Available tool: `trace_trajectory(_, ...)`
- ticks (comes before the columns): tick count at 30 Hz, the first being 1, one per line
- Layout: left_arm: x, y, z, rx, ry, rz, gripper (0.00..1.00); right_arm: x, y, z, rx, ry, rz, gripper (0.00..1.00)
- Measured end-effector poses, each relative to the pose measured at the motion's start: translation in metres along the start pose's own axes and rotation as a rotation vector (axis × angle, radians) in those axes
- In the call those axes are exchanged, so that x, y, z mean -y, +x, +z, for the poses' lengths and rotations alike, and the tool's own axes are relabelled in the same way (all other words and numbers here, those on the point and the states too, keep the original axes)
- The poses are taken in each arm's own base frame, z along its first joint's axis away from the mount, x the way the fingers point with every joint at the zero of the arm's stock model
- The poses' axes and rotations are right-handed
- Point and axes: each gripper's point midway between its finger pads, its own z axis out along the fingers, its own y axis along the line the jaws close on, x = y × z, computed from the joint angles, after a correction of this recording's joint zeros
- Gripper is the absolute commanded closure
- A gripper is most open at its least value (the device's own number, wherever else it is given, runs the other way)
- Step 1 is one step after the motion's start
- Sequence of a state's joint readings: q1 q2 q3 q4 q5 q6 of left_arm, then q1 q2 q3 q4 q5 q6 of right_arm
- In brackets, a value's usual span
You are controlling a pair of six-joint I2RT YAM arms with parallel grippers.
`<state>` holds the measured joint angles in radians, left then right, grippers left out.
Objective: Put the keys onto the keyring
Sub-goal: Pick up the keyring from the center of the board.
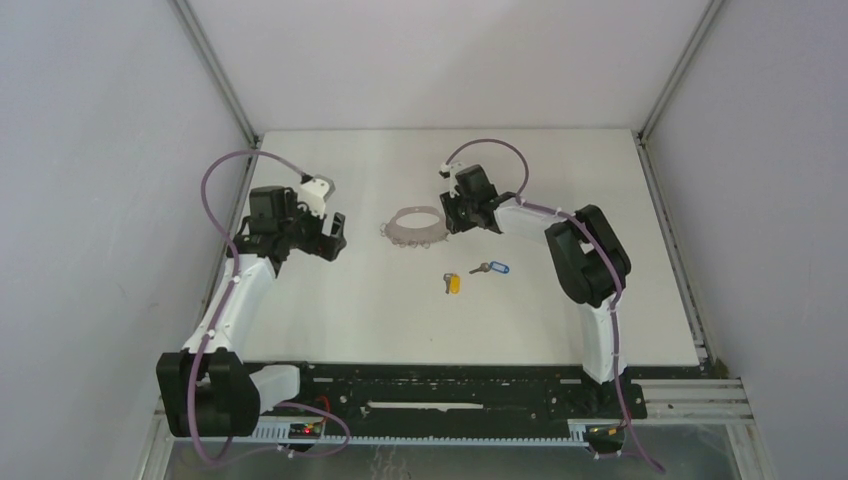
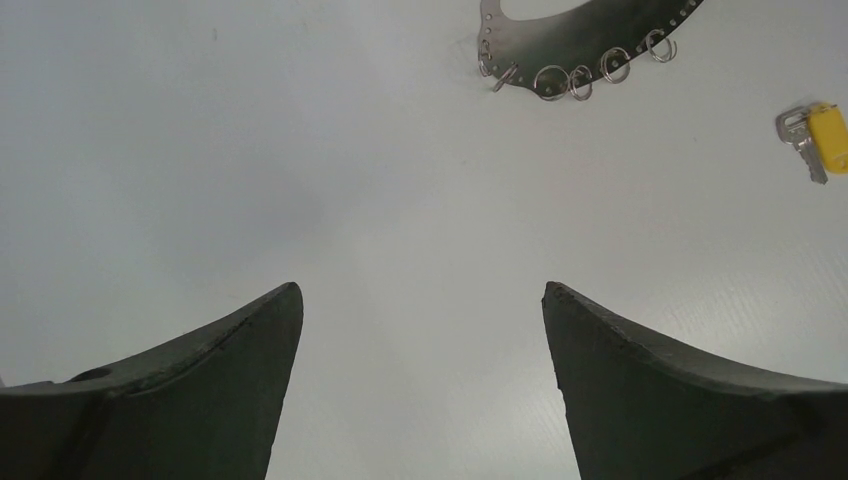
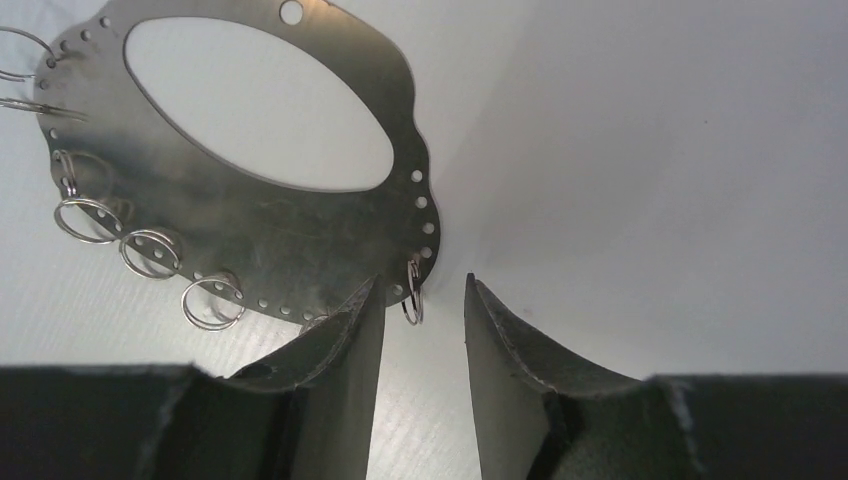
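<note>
The keyring [image 1: 415, 225] is a grey metal hoop with small loops along its near edge, lying at the table's middle back. My right gripper [image 1: 455, 215] is at its right edge. In the right wrist view the keyring [image 3: 260, 225] fills the upper left, and one small loop [image 3: 412, 295] hangs between the tips of my right gripper [image 3: 422, 282], whose narrow gap is not closed on it. The yellow-headed key [image 1: 452, 283] and the blue-tagged key [image 1: 492, 268] lie nearer the front. My left gripper [image 1: 335, 232] hovers wide open to the left, seen empty [image 2: 420, 290], facing the keyring [image 2: 580, 35] and yellow key [image 2: 825, 137].
White walls with metal corner posts [image 1: 215, 70] close in the table on the left, back and right. The black base rail [image 1: 450, 395] runs along the near edge.
</note>
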<state>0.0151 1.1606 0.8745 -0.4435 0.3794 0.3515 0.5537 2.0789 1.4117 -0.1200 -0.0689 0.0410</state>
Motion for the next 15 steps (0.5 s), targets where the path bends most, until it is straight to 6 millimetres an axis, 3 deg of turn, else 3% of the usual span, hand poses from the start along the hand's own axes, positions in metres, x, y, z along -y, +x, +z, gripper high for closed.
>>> trace_trajectory(8,0.0008,0.0044,-0.0008,-0.017,0.006,0.019,0.06,0.0001,0.0014,0.0053,-0.022,0.007,0.000,0.66)
trace_trajectory(14,0.0021,0.0081,-0.0015,-0.032,0.014,0.031,0.08,-0.0009,0.0020,0.0090,-0.028,-0.001,-0.003,1.00)
trace_trajectory(15,0.0022,0.0085,-0.0015,-0.033,0.016,0.035,0.08,-0.0014,0.0028,0.0098,-0.031,-0.004,-0.002,1.00)
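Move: My right hand is almost over the small ring at the right end of the keyring plate: it lies level ahead, about 1 cm left and 1 cm below. The plate's middle is some 7 cm left and 1 cm farther out. The yellow-tagged key lies about 12 cm straight back, and the blue-tagged key about 9 cm back and 9 cm right. From my left hand the small ring is roughly 11 cm ahead, 23 cm right and 14 cm down. I ease my right hand down about 1 cm, nudging slightly left, and settle over the plate's right end. Then I shut the half-open fingers, gently at first and quickly at the last, until the tips meet over the small ring to pinch it, still slanting down and forward-left with hardly any turn. ##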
